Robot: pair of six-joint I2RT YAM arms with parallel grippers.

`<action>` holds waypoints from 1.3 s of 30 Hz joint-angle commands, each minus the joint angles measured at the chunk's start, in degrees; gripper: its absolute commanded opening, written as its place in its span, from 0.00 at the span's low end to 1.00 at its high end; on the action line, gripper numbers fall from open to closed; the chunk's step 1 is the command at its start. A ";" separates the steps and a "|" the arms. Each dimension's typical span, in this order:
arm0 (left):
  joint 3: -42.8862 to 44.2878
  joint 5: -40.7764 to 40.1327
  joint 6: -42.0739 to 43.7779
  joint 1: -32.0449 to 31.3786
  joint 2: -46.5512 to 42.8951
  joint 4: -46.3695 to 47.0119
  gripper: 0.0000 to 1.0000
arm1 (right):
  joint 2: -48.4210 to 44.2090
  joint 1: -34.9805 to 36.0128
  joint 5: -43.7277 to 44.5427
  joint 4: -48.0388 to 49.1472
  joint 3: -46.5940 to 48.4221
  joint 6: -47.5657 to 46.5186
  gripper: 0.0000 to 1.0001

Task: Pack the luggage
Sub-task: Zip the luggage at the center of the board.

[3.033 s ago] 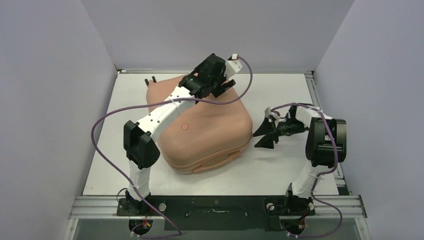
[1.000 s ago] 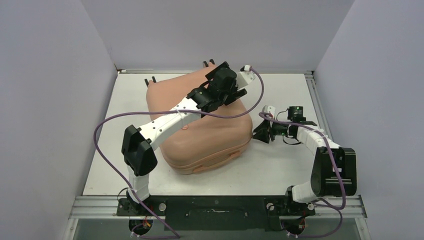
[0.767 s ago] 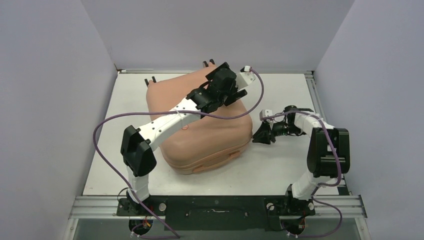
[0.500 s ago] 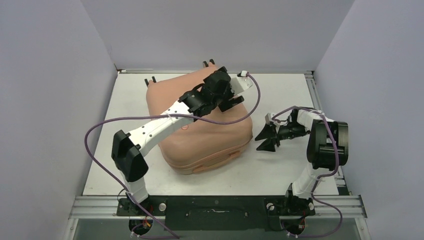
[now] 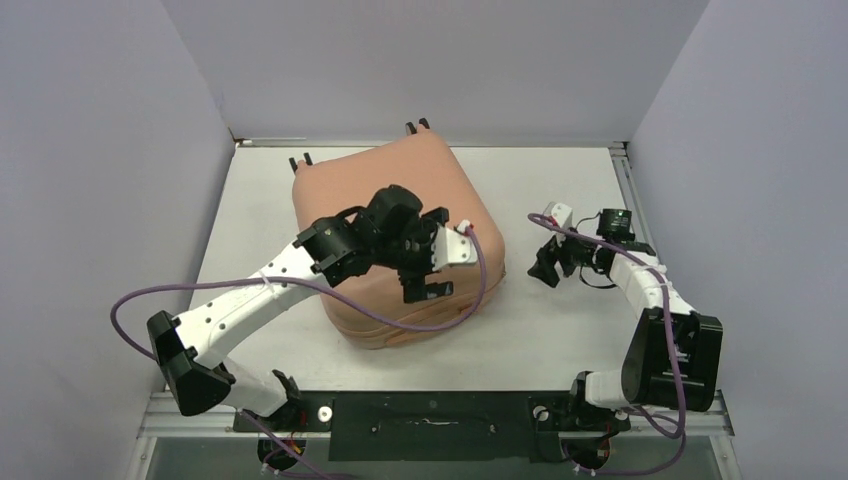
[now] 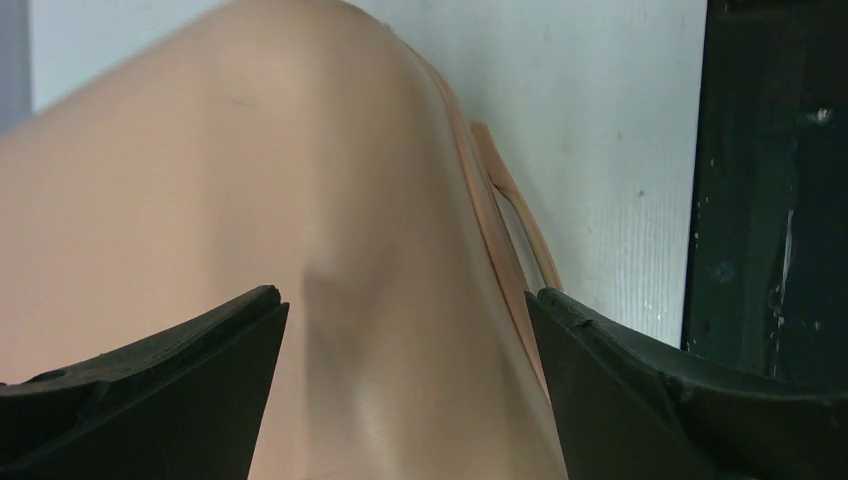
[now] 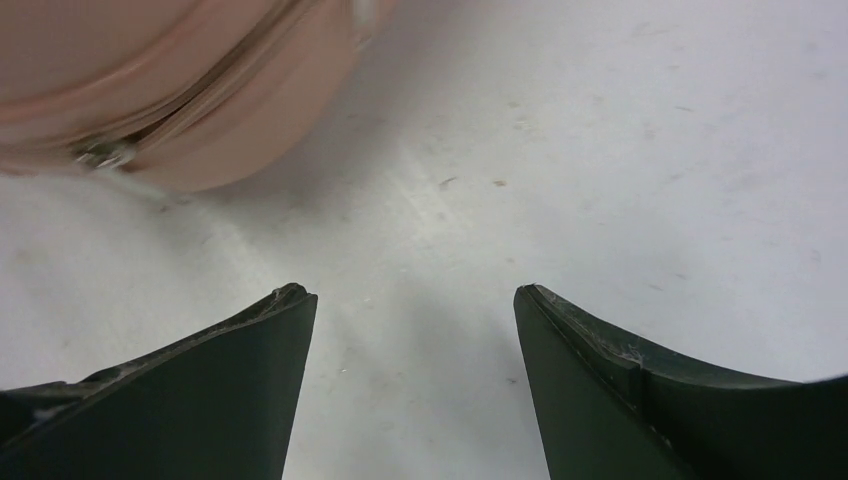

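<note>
The salmon-pink luggage point(image 5: 400, 180) lies shut on the white table point(image 5: 570, 180), its black wheels point(image 5: 415, 127) at the far edge. My left gripper point(image 5: 432, 255) hovers open over the near right part of the top shell. In the left wrist view that gripper point(image 6: 405, 305) has only the smooth shell of the luggage point(image 6: 200, 180) between its fingers, with a pink handle point(image 6: 520, 215) beyond. My right gripper point(image 5: 543, 266) is open just above the table, right of the luggage and apart from it. In the right wrist view the gripper point(image 7: 410, 292) frames bare table, with the luggage point(image 7: 150, 70) and its zipper pull point(image 7: 100, 155) at upper left.
Grey walls enclose the table on the left, back and right. A metal rail point(image 5: 430, 410) with both arm bases runs along the near edge and shows as a dark strip point(image 6: 760, 180) in the left wrist view. Purple cables point(image 5: 150, 300) loop beside the arms.
My left arm has swung back from the far part of the shell to its near right part. My right gripper has opened wider and drawn slightly away from the luggage.
</note>
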 commanded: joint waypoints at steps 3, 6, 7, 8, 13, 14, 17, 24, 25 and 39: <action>-15.36 -18.62 -0.80 -1.54 -5.40 9.85 0.96 | -4.10 4.78 15.36 26.92 -0.59 23.97 0.75; -17.20 -17.74 -1.85 3.46 -9.82 10.17 0.96 | -2.59 11.05 22.52 30.89 2.05 26.29 0.74; -16.91 -15.90 -2.11 5.12 -11.32 9.35 0.96 | -1.62 12.88 23.31 31.27 3.02 27.15 0.74; -16.83 -14.81 -2.24 6.47 -12.63 8.38 0.96 | -0.72 14.66 24.04 31.33 3.92 27.80 0.74; -17.70 -16.72 -3.08 11.08 -17.33 7.52 0.96 | -0.72 24.25 24.73 32.43 3.26 29.62 0.73; -18.02 -16.78 -3.27 12.03 -17.77 7.76 0.96 | -1.24 25.59 23.78 32.74 2.89 30.03 0.73; -19.85 -19.20 -3.49 14.12 -18.19 8.70 0.96 | -1.99 28.64 21.45 33.94 2.88 32.10 0.73; -22.65 -21.85 -3.53 20.48 -17.17 12.31 0.96 | 2.95 34.28 22.29 35.23 6.98 34.17 0.72; -21.80 -20.18 -3.64 22.04 -17.31 12.07 0.96 | 3.52 34.36 23.32 34.95 7.48 34.60 0.72; -14.52 -1.45 -0.88 21.74 -18.03 3.26 0.96 | -16.63 25.69 2.86 -6.27 -0.84 3.39 0.77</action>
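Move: The luggage lies with its middle about 9 cm to the left hand's left, 5 cm farther out and some 16 cm below it. Its near right corner is about 12 cm to that hand's right and 2 cm back; the carry handle is 11 cm back and 3 cm left. From the right hand, the luggage's middle is roughly 33 cm left and 4 cm ahead, and that corner 10 cm left, 2 cm back, both about level with it. The luggage is shoved left from its top and right side: the left hand dips about 4 cm onto its top, sweeps some 18 cm left and 10 cm forward while rising again and turning about 40 degrees counter-clockwise, then eases partway back. The open right hand goes forward and up, swings left against its right side, then draws back and a little right, still rising. ##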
